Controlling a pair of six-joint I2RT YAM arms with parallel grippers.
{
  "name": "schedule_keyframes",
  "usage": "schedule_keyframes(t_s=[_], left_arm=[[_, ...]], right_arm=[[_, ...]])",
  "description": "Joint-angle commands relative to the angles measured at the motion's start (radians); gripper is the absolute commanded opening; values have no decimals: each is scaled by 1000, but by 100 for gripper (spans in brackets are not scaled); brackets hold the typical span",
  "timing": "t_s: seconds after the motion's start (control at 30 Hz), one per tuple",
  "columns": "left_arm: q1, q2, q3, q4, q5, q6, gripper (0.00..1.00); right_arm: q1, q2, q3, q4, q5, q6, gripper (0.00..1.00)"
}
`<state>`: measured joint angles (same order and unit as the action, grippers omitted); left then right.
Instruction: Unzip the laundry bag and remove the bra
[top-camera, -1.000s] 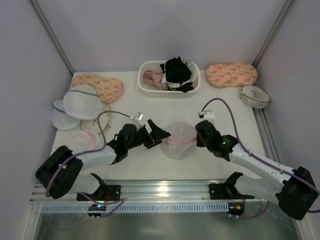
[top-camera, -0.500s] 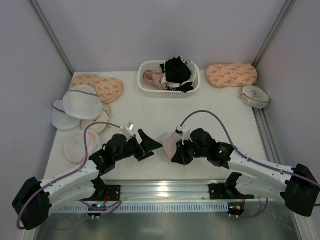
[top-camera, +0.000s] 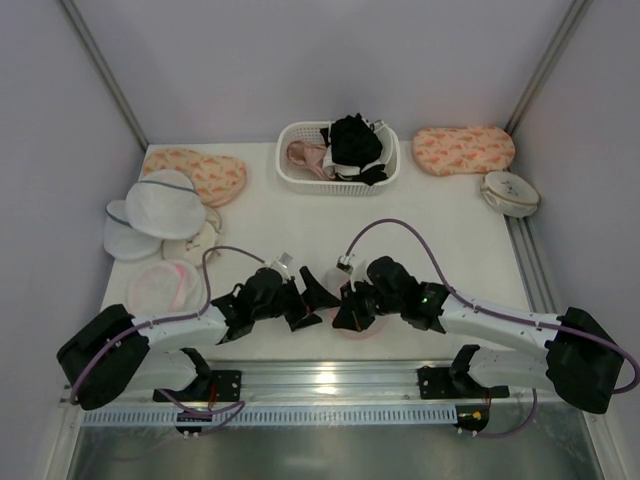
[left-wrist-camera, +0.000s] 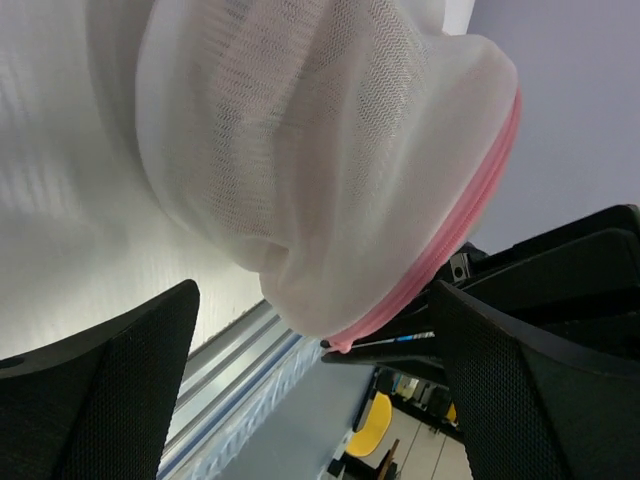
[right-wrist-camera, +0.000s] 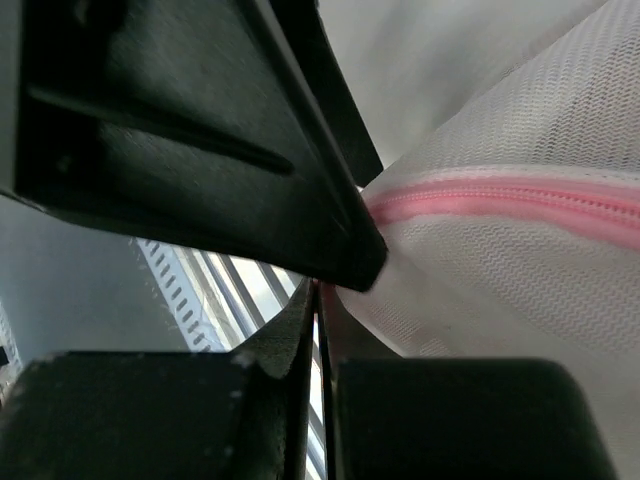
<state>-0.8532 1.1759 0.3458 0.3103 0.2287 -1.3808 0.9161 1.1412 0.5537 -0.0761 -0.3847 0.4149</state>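
The laundry bag is a white mesh dome with a pink zip rim. A faint pink tint shows through the mesh; the bra itself is hidden inside. In the top view only a strip of the bag shows under the arms, near the table's front edge. My right gripper is shut, its thin tips pinching the end of the pink rim. In the right wrist view the zip runs just beside the shut jaws. My left gripper stands wide open, straddling the bag's lower side without touching it.
A white basket holds a black garment and a pink one at the back. Larger mesh bags and a flat pink-rimmed pouch lie left. Patterned pouches and a cream round case sit behind. The metal rail borders the front edge.
The right gripper swung in, took the bag's rim and dragged the bag from mid-table toward the front edge. The left arm followed it inward, its jaws staying open.
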Motion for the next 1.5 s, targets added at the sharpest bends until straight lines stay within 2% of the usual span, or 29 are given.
schedule_keyframes(t_s=[0.0, 0.07, 0.17, 0.2, 0.27, 0.3, 0.37, 0.4, 0.5, 0.63, 0.87, 1.1, 1.23, 1.37, 1.47], left_arm=[[-36, 83, 73, 170, 12, 5, 96], [-50, 136, 78, 244, 1, 3, 93], [-60, 168, 97, 274, -15, 44, 81], [-69, 171, 107, 267, -20, 60, 69], [-73, 177, 128, 244, -22, 91, 55], [-72, 179, 133, 233, -23, 104, 41], [-73, 182, 131, 227, -23, 109, 27], [-73, 182, 130, 222, -28, 111, 14], [-73, 182, 128, 199, -40, 114, 0], [-73, 177, 119, 178, -75, 111, 0], [-64, 131, 68, 173, -216, 48, 0], [-23, 16, 42, 144, -322, 9, 0], [2, -33, 56, 102, -287, 22, 0], [11, -48, 55, 79, -235, 26, 0], [14, -58, 36, 70, -200, 31, 0]], right_arm=[[10, -14, 40, 45, 3, -24, 4], [12, -24, 37, 41, 4, -24, 4], [15, -38, 31, 30, 10, -27, 4], [15, -40, 29, 21, 13, -27, 4], [15, -47, 29, 16, 18, -30, 4], [15, -50, 29, 10, 21, -31, 4], [13, -63, 32, -1, 33, -33, 4], [15, -64, 34, -5, 36, -33, 4], [15, -77, 37, -27, 50, -37, 4], [15, -95, 40, -68, 78, -45, 4], [46, -97, 42, -161, 40, -62, 4], [76, -49, -15, -177, 50, -27, 4], [75, -18, -6, -231, 190, 1, 4], [70, 72, 54, -326, 454, 47, 4], [63, 138, 103, -381, 599, 90, 4]])
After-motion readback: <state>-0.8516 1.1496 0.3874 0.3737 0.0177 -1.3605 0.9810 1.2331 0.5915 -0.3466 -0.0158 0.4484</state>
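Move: The pink zipper end of the laundry bag, already pinched in the right fingertips, lies about 5 cm to the right of the wide-open left gripper, some 1 cm ahead and roughly level. The bag's body centres about 9 cm right of the left hand, 1 cm ahead and 3 cm lower. From the right hand the zipper end is right at the fingertips, while the body lies about 5 cm ahead, 4 cm to the right and 3 cm lower. The bag's pink zipper edge is taken by the left gripper, which slides about 4 cm right towards the right fingertips and shuts on it, then carries it some 4 cm forward and as far back left, rising slightly. The right hand, keeping its pinch, first barely stirs, eases back a little, then drops about 5 cm and moves as far right, away from the left hand, its fingers tipping 20 degrees farther down. ##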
